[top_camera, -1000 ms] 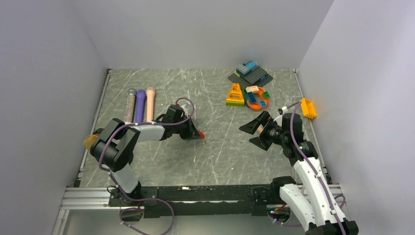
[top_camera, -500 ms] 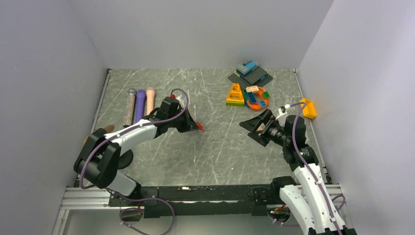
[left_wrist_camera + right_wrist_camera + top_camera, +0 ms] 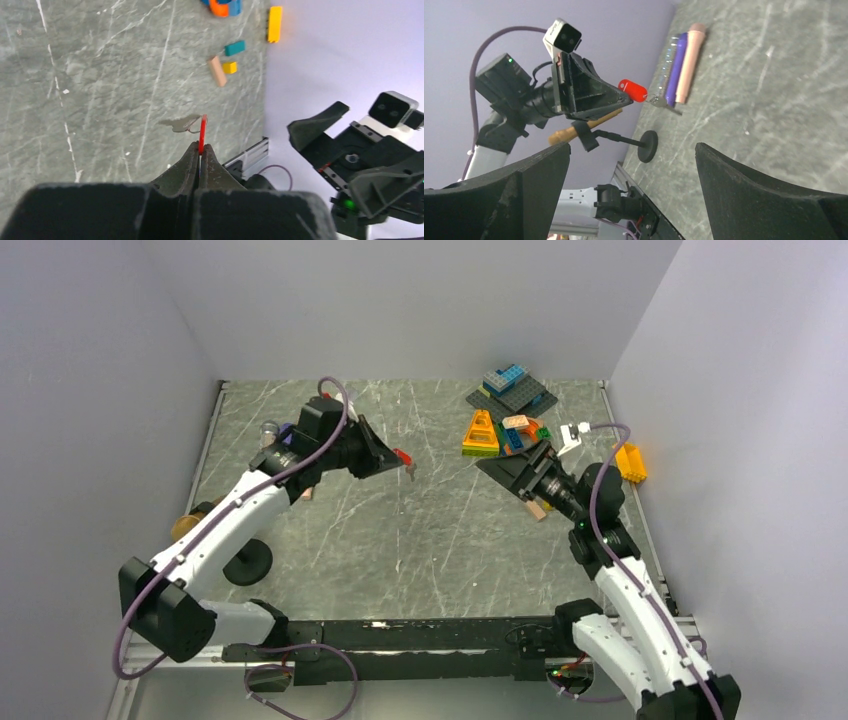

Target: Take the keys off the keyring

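Observation:
My left gripper (image 3: 392,456) is shut on the red keyring tag (image 3: 403,455) and holds it above the middle of the table. In the left wrist view the tag (image 3: 202,131) stands edge-on out of the closed fingertips (image 3: 192,155). The thin silver key (image 3: 180,123) hangs from the tag's ring beside it. The right wrist view shows the tag (image 3: 633,90) and the key (image 3: 659,101) dangling below it. My right gripper (image 3: 508,474) is open and empty, raised to the right of the tag and facing it; its fingers (image 3: 529,185) are wide apart.
Toy blocks (image 3: 512,432) and a grey baseplate (image 3: 515,392) lie at the back right, and a yellow brick (image 3: 630,462) by the right wall. Three tubes (image 3: 680,65) lie at the back left. A black round stand (image 3: 247,562) is at the left.
My left gripper has risen and swung toward the back with the red tag and key, lifting them off the table. My right gripper has risen and turned toward it.

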You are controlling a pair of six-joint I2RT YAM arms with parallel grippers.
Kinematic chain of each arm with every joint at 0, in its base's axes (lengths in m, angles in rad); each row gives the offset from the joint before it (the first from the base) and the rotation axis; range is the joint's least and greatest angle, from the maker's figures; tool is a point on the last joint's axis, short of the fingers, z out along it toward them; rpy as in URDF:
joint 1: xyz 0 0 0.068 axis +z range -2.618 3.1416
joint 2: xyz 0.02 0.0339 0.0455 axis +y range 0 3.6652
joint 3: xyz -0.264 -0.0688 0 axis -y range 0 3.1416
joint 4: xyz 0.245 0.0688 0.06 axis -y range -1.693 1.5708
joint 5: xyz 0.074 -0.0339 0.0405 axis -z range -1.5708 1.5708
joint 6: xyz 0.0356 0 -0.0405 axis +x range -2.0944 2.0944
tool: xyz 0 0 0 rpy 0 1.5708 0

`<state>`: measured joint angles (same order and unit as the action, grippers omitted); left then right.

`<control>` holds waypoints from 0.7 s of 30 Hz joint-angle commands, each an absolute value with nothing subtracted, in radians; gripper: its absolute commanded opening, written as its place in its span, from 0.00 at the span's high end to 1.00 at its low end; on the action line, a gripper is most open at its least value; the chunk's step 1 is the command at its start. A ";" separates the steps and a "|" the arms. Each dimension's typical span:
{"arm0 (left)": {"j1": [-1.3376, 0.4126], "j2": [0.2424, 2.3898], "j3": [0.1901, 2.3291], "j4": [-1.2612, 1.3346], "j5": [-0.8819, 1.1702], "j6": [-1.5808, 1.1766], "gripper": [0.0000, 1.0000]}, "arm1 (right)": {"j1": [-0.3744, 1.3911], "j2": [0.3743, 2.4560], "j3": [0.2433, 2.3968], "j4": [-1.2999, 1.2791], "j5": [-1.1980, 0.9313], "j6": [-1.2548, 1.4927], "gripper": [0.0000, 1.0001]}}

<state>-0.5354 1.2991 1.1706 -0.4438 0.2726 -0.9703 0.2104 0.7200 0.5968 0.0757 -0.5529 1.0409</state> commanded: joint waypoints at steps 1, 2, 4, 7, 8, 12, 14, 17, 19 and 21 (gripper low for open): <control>-0.537 1.253 1.331 -0.585 0.247 -1.056 1.00 | 0.279 0.809 0.719 0.339 -0.554 0.986 0.00; -0.537 1.249 1.363 -0.606 0.240 -1.076 1.00 | 0.296 0.837 0.733 0.370 -0.544 0.978 0.00; -0.537 1.243 1.427 -0.648 0.230 -1.102 1.00 | 0.324 0.875 0.757 0.442 -0.519 0.968 0.00; -0.538 1.238 1.528 -0.710 0.213 -1.121 1.00 | 0.356 0.930 0.779 0.568 -0.501 0.959 0.00; -0.538 1.237 1.558 -0.726 0.212 -1.129 1.00 | 0.364 0.949 0.786 0.608 -0.501 0.960 0.00; -0.538 1.230 1.659 -0.790 0.196 -1.167 1.00 | 0.406 1.037 0.811 0.807 -0.503 0.987 0.00; -0.538 1.222 1.696 -0.808 0.186 -1.193 1.00 | 0.433 1.084 0.833 0.862 -0.497 0.978 0.00; -0.537 1.207 1.731 -0.809 0.177 -1.230 1.00 | 0.500 1.148 0.872 0.908 -0.474 0.923 0.01; -0.537 1.200 1.750 -0.794 0.182 -1.241 1.00 | 0.540 1.185 0.899 0.941 -0.451 0.882 0.01; -0.537 1.199 1.770 -0.790 0.183 -1.242 1.00 | 0.569 1.223 0.924 0.984 -0.444 0.861 0.02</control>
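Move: The left fingers already pinch the red key tag, about 1 cm from their hand point, with the key hanging roughly 4 cm below and 2 cm to the right. The open right gripper is some 16 cm to their right, 4 cm back and 3 cm higher. From the right hand, the key lies about 14 cm left, 5 cm ahead and 8 cm below; a peach block lies on the table about 6 cm ahead, 10 cm right and 25 cm down. Keeping its pinch on the red tag, the left hand carries tag and key about 20 cm up, easing a little back and left later on, and rolls slightly. The right hand, still wide open and touching nothing, climbs some 12 cm and goes about 10 cm left towards the dangling key, tipping its fingers upward about 30 degrees. ##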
